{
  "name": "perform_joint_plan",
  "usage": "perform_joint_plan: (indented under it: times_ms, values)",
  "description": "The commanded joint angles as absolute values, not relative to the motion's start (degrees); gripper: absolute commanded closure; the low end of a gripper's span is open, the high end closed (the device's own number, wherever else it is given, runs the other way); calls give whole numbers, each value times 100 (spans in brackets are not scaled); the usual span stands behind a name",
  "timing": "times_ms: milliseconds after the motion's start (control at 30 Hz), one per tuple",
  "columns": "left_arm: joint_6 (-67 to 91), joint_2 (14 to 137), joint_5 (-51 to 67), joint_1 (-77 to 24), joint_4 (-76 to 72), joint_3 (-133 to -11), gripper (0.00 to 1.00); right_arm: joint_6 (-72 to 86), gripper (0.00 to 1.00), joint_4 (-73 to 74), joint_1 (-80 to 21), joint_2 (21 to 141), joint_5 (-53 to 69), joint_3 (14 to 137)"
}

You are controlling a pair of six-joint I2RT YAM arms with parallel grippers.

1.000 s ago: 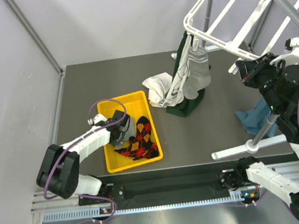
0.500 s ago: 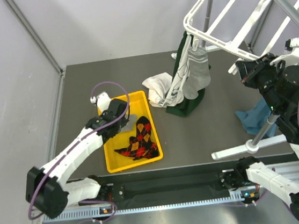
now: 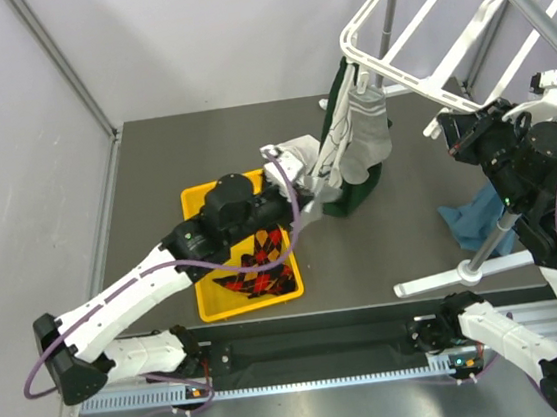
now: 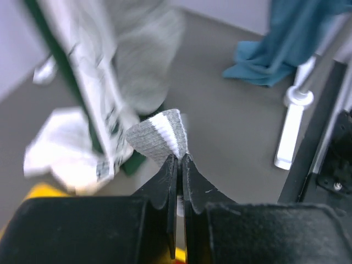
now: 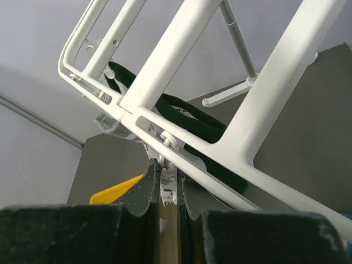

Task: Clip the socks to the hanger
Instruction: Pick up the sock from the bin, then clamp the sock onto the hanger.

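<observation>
My left gripper [image 4: 179, 158] is shut on the white-edged cuff of a light grey sock [image 4: 157, 137]. Seen from above, the left gripper [image 3: 296, 204] hangs over the right edge of the yellow bin [image 3: 205, 307], near the clothes on the hanger. The argyle socks [image 3: 262, 264] lie in that bin. The white hanger [image 3: 392, 55] tilts at the upper right. My right gripper [image 5: 168, 171] is shut on one of its small clips [image 5: 171, 144] under the frame bar [image 5: 220, 82]; from above, the right gripper [image 3: 454, 134] sits at the frame's lower edge.
A grey sock [image 3: 372, 132], a white patterned sock [image 3: 337, 151] and a dark green cloth [image 3: 354, 196] hang from the hanger. A crumpled white sock [image 3: 297, 153] lies beside them. A teal cloth [image 3: 469, 222] lies by the stand pole [image 3: 493, 239] and its white foot [image 3: 462, 273].
My left arm rose out of the yellow bin with the grey sock and swung right toward the hanging clothes. The right arm stayed on the clip.
</observation>
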State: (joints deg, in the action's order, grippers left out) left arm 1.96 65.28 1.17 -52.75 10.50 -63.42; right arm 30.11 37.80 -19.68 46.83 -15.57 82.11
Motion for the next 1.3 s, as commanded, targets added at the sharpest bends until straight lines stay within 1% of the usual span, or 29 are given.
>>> perform_joint_plan:
  times_ms: [0, 100, 200, 367, 400, 467, 633, 967, 1267]
  values:
    - [-1667, 6916, 957, -5597, 580, -7004, 100, 3111, 100, 3700, -1934, 4684, -1143, 8209]
    - [-2308, 7233, 958, -5914, 282, -7216, 100, 3155, 100, 3700, -1934, 4720, -1038, 8218]
    - [-2855, 7566, 485, -6248, -210, -7391, 100, 3208, 100, 3709, -1942, 4763, -932, 8244]
    - [-3892, 8155, -736, -6872, -1106, -7541, 100, 3243, 100, 3691, -1942, 4808, -844, 8253]
    - [-4068, 8208, -764, -6899, -1455, -7541, 100, 3252, 100, 3691, -1934, 4816, -826, 8253]
    - [-4104, 8357, -826, -6908, -1704, -7628, 100, 3296, 100, 3691, -1934, 4825, -782, 8253]
    - [-4219, 8683, -738, -6943, -1968, -7954, 100, 3375, 100, 3700, -1942, 4816, -659, 8218]
    - [-4377, 9105, -659, -7058, -2039, -8560, 100, 3454, 100, 3665, -1942, 4773, -562, 8130]
    - [-4342, 9290, -686, -7084, -2145, -8727, 100, 3463, 100, 3674, -1934, 4737, -571, 8121]
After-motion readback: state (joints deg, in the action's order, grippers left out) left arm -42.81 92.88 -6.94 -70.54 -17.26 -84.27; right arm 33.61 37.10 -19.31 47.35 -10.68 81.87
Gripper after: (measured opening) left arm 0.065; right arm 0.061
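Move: The open hanger clip at the right hand's fingertips lies about 22 cm to the left hand's right, 2 cm ahead and 14 cm above. From the left hand, the hung grey sock is some 11 cm right, 5 cm ahead and 5 cm up; the yellow bin is about 19 cm left, 2 cm ahead and 29 cm down. From the right hand, the clip is 1 cm ahead, 2 cm left and 2 cm below. Left hand carries the pinched sock about 17 cm right, 10 up, fingertips tilting up, towards the right-held clip. ##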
